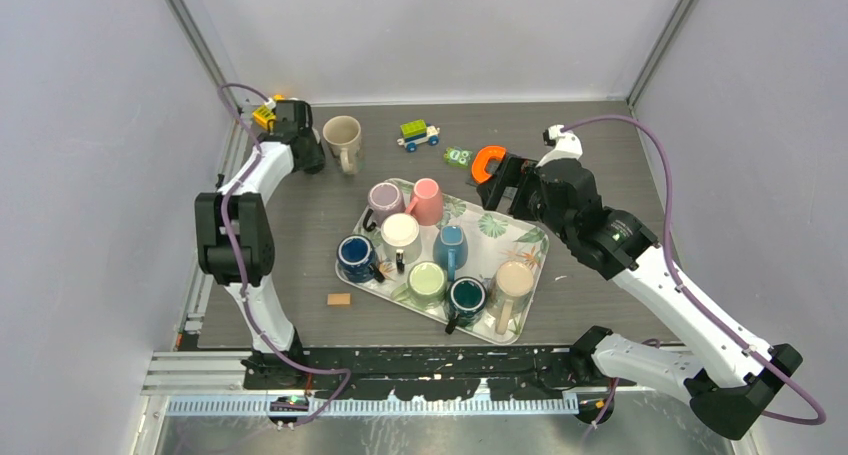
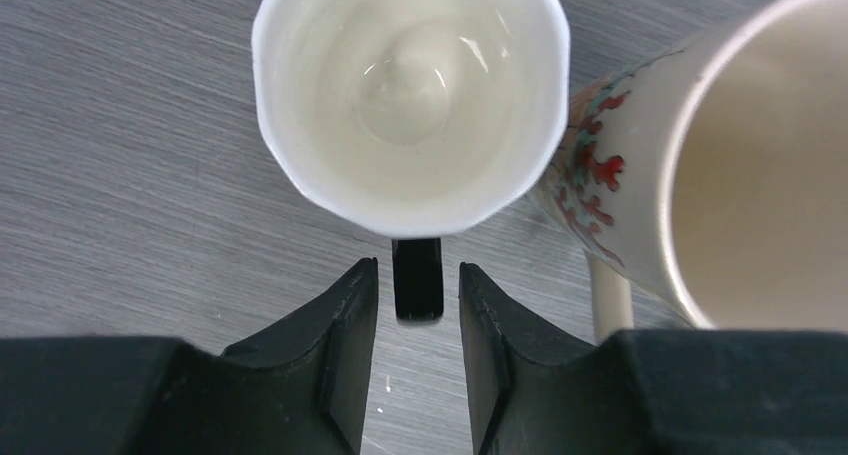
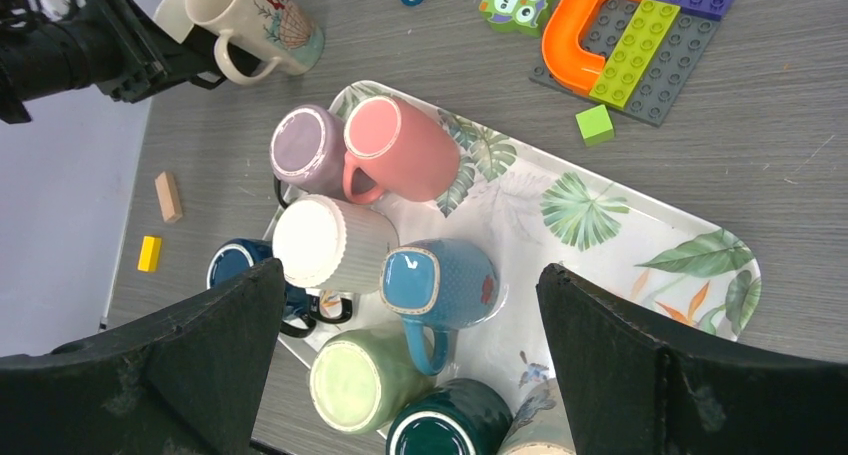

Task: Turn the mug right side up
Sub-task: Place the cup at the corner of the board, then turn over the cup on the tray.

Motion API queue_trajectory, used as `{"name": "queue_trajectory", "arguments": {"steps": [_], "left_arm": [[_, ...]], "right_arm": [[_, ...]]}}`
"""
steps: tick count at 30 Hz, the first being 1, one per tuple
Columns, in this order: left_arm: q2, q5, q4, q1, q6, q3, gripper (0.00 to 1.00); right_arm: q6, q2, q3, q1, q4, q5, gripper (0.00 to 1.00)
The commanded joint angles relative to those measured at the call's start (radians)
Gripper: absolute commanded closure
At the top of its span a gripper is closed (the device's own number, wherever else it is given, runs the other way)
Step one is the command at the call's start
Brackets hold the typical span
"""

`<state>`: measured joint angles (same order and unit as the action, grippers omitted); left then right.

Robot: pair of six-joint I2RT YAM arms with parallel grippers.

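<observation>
A white mug (image 2: 410, 95) with a black handle (image 2: 417, 285) stands upright on the table at the far left, its mouth facing up. My left gripper (image 2: 418, 268) is open around that handle, with a thin gap on each side. In the top view the left arm (image 1: 290, 135) covers this mug. A beige patterned mug (image 1: 342, 135) stands upright right beside it. My right gripper (image 3: 410, 275) hangs wide open above the leaf-print tray (image 1: 520, 245), holding nothing. Several mugs rest bottom-up on the tray, among them a blue one (image 3: 445, 280) and a pink one (image 3: 400, 145).
A toy car (image 1: 418, 134), an owl block (image 1: 458, 156) and an orange arch on a brick plate (image 1: 488, 162) lie behind the tray. A wooden block (image 1: 339, 299) lies left of the tray's near corner. Grey walls close in on three sides.
</observation>
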<state>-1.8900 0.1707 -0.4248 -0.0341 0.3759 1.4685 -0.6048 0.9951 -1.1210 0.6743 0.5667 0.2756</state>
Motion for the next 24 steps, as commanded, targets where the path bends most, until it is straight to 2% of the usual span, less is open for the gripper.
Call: {"name": "queue_trajectory", "arguments": {"steps": [1,4,7,15,24], "left_arm": [[0.121,-0.014,-0.028,0.000,0.033,0.030,0.62],[0.176,-0.021,-0.039,-0.011,0.047,0.008,0.59],[0.240,-0.045,-0.048,-0.030,0.060,-0.024,0.51],[0.385,-0.064,-0.095,-0.203,0.023,-0.080,0.30],[0.444,-0.153,-0.134,-0.384,0.021,-0.115,0.27]], "right_arm": [[-0.015,-0.001,-0.008,0.001,0.022,0.020,0.00],[-0.023,0.001,-0.009,0.001,0.053,0.036,0.00],[-0.036,0.012,-0.026,0.001,0.122,0.052,0.00],[-0.116,-0.007,-0.052,0.001,0.403,0.103,0.00],[-0.207,-0.134,-0.062,0.004,0.666,-0.023,0.00]]}}
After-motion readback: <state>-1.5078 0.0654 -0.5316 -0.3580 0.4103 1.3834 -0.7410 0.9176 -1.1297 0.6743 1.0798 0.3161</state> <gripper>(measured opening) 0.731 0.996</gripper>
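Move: The left hand still has the black cup's handle between its fingertips, the cup's body 5 cm ahead and 1 cm left; the tall beige mug stands 9 cm right, 4 ahead. The lilac mug is some 18 cm right and 10 back at that height, the pink mug 27 right, 10 back. From the right hand, the upturned beige mug lies about 12 cm back, 2 right and 18 below, the dark green mug 13 back, 7 left. Coming free of the black cup's handle, the left fingers open wider as the hand lifts about 12 cm, then swings some 15 cm right and 9 back towards the lilac mug, turning about 20 degrees clockwise. The wide-open right hand closes in on the upturned beige mug, moving back, right and down about 7 cm each, its fingers tipping 20 degrees further down. ##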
